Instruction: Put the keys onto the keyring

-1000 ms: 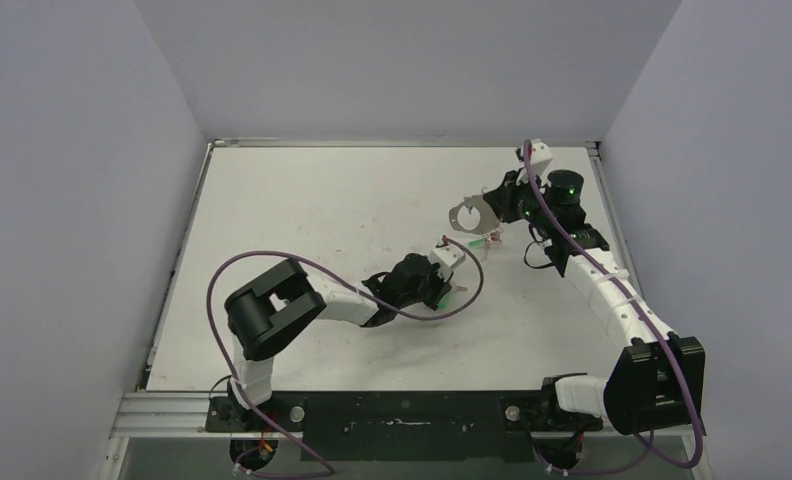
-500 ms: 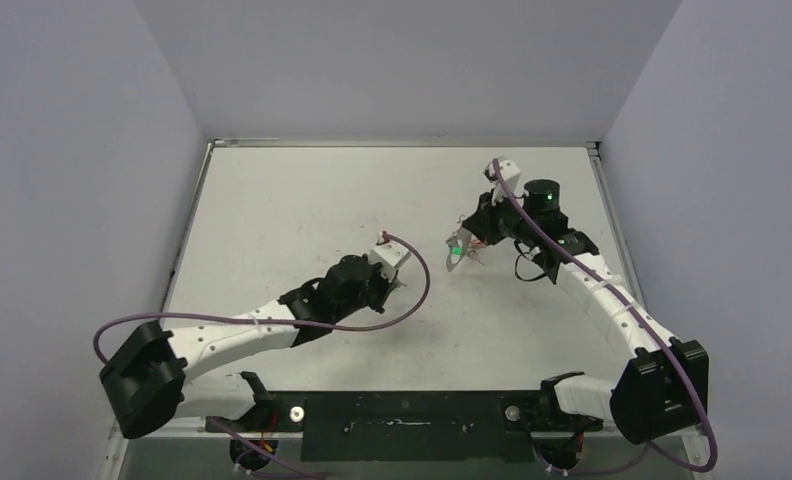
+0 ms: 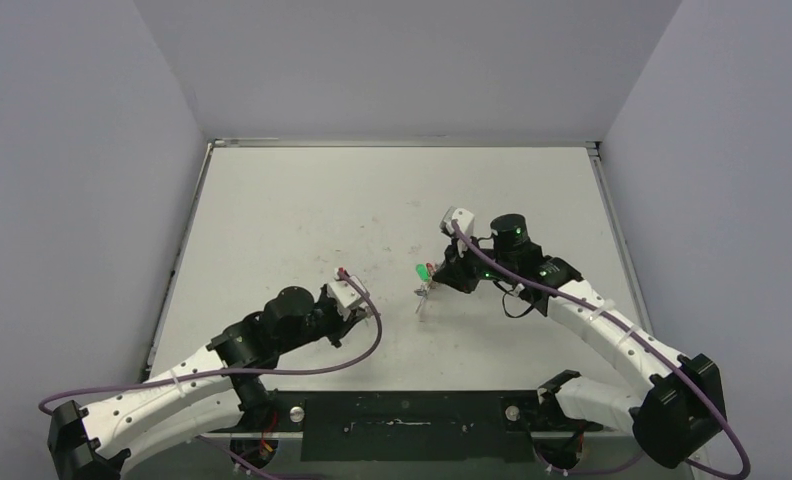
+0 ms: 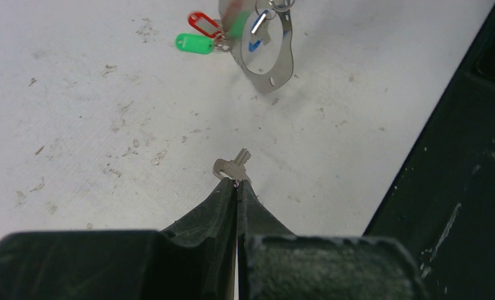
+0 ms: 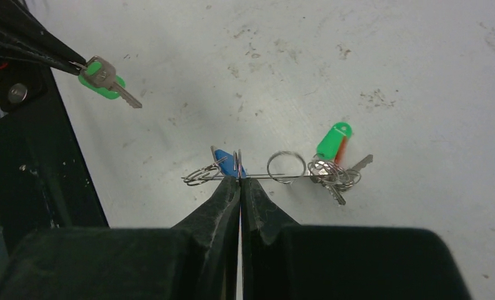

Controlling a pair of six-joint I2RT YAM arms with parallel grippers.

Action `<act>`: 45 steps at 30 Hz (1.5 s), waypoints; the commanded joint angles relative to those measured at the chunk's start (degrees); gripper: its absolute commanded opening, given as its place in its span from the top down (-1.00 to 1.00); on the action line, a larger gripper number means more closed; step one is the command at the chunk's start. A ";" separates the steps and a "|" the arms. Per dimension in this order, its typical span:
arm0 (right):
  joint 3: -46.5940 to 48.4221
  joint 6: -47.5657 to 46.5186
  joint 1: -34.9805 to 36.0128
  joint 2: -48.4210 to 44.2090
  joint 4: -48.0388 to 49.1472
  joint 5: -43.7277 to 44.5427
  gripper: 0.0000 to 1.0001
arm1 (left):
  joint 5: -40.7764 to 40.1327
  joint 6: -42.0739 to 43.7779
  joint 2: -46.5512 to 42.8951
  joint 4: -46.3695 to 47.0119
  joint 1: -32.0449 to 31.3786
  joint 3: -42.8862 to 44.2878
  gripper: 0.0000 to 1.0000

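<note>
My left gripper (image 4: 237, 181) is shut on a small silver key (image 4: 232, 166); the right wrist view shows this key (image 5: 104, 76) has a green tag and hangs above the table, clear of it. My right gripper (image 5: 240, 177) is shut on the rim of the keyring (image 5: 276, 177), seen edge-on there, with wire loops along it. The keyring (image 4: 267, 53) is held a short way beyond the left gripper's tips. A green tag (image 5: 334, 139), a red tag (image 4: 202, 24) and a blue tag (image 5: 223, 156) hang from it with their keys (image 5: 332, 176). From above, the ring (image 3: 427, 293) sits mid-table.
The white table (image 3: 302, 200) is scuffed and stained. A black mounting rail (image 3: 402, 410) runs along its near edge, close to the left gripper. Grey walls enclose the left, right and far sides. Purple cables loop off both arms.
The right arm has carried the keyring from the far right toward the table's middle. The left arm has swung back and left toward the near edge, still holding its key.
</note>
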 commanded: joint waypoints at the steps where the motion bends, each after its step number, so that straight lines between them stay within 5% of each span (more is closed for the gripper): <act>1: -1.28 -2.77 3.73 -1.35 1.49 -2.61 1.00 | 10.73 5.66 -4.40 2.46 -0.34 -3.62 1.00; 11: -1.45 -4.80 9.13 -1.36 1.44 -3.77 1.00 | 23.54 13.55 -6.11 6.56 -0.41 -6.48 1.00; 21: -0.79 -5.03 11.37 -1.56 0.39 -3.83 1.00 | 25.65 13.47 -5.12 13.93 -0.43 -7.45 1.00; 32: -1.43 -0.07 12.23 -0.26 1.96 2.07 1.00 | 14.42 8.26 -2.53 12.62 -0.43 -9.55 1.00; 45: -2.31 3.30 12.05 -3.88 1.91 12.51 1.00 | 2.62 3.38 13.72 14.47 -0.26 -6.15 0.99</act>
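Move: The key with its green tag is already pinched in my left fingers. The keyring plate it goes to is about 6 cm ahead and 12 cm to the right of that hand, at nearly the same height, with its red- and green-tagged bunch some 9 cm ahead and 11 cm right. From my right hand, which grips the plate's edge, the plate's middle hangs roughly 3 cm below and 1 cm ahead. I draw both hands back towards my bases about 6 cm, the left turning clockwise some 25 degrees and edging right, the right easing left with a small counter-clockwise turn. Then my left hand sinks over 8 cm with the key, coming forward again and turning partly back, while my right returns a little forward and unwinds its turn. Both grips stay shut, and the key stays clear of the plate. ##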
